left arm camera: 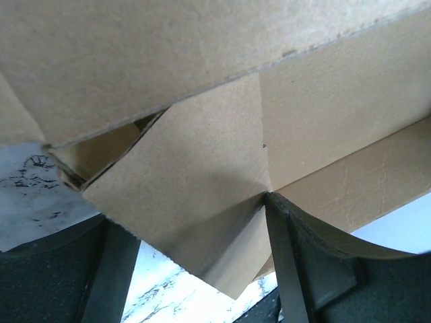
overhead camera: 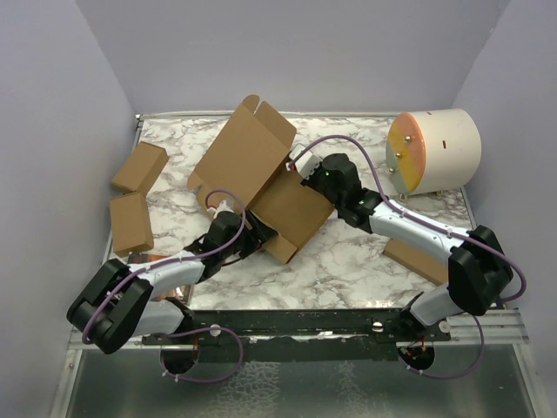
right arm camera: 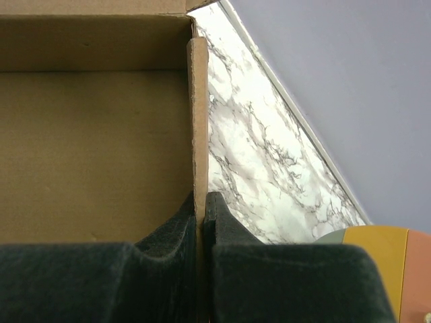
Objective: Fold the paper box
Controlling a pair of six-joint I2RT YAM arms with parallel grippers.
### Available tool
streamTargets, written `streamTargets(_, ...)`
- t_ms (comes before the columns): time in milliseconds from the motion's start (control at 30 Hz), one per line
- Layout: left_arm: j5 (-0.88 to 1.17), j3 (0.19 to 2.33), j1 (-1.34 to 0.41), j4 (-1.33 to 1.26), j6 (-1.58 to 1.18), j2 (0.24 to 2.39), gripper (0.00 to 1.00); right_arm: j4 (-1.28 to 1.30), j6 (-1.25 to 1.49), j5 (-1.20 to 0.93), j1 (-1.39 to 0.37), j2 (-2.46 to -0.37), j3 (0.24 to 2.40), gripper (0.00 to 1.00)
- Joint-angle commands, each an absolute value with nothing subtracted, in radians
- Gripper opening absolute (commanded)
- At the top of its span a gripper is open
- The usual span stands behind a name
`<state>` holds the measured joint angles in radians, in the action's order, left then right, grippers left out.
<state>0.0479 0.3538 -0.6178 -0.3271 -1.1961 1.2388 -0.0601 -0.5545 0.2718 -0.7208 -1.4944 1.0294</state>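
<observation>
The paper box [overhead camera: 261,178] lies mid-table, its lid [overhead camera: 244,144] tilted up toward the back left and its tray [overhead camera: 291,213] toward the front. My right gripper [overhead camera: 302,172] is shut on the tray's side wall [right arm camera: 199,114]; the wrist view shows both pads [right arm camera: 185,222] pinching the cardboard edge at the gripper [right arm camera: 204,202]. My left gripper [overhead camera: 251,233] sits under the box's near left corner. In its wrist view the gripper [left arm camera: 188,215] is open, with a loose flap [left arm camera: 195,195] hanging between the fingers [left arm camera: 296,262] and its corner touching the right one.
Two smaller brown boxes [overhead camera: 139,167] [overhead camera: 130,222] lie at the table's left edge. A flat cardboard piece [overhead camera: 416,259] lies under the right arm. A cream cylinder with an orange end [overhead camera: 433,150] lies at the back right. Purple walls enclose the marble table [overhead camera: 348,252].
</observation>
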Motion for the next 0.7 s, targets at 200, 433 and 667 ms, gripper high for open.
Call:
streamTargets(200, 0.028, 0.388, -0.629, -0.223, -1.199, 1.279, 0.38, -0.084, -0.54, 0.251, -0.741, -1.504, 1.032, 0.01)
streamTargets(433, 0.03, 0.415, -0.629, -0.18, -1.182, 1.316, 0.23, -0.083, -0.532, 0.247, -0.742, -1.499, 1.026, 0.01)
streamTargets(667, -0.02, 0.492, -0.631, -0.023, -1.214, 1.313, 0.26, -0.09, -0.53, 0.248, -0.742, -1.495, 1.014, 0.01)
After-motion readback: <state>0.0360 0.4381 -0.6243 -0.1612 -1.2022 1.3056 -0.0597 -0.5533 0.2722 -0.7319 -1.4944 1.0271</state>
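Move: The small end flap at the box's near corner lies just beyond the left fingertips, roughly 2 cm right, 1 cm back and 2 cm below. From that hand, the middle of the box floor is about 8 cm ahead, 7 cm right and 5 cm lower, while the raised lid panel's middle is some 18 cm ahead, 6 cm left and 4 cm higher. From the right hand, the flap is about 16 cm back, 6 cm left and 12 cm below. The left hand straddles the small end flap, then sinks about 2 cm over it while the fingers close from wide open to roughly a quarter of their opening, bringing the flap between them, and the wrist tips the fingers some 5 to 10 degrees farther down. The right hand stays nearly in place, shut on the upper edge of the far box wall, and keeps the box held for the left hand's work. ##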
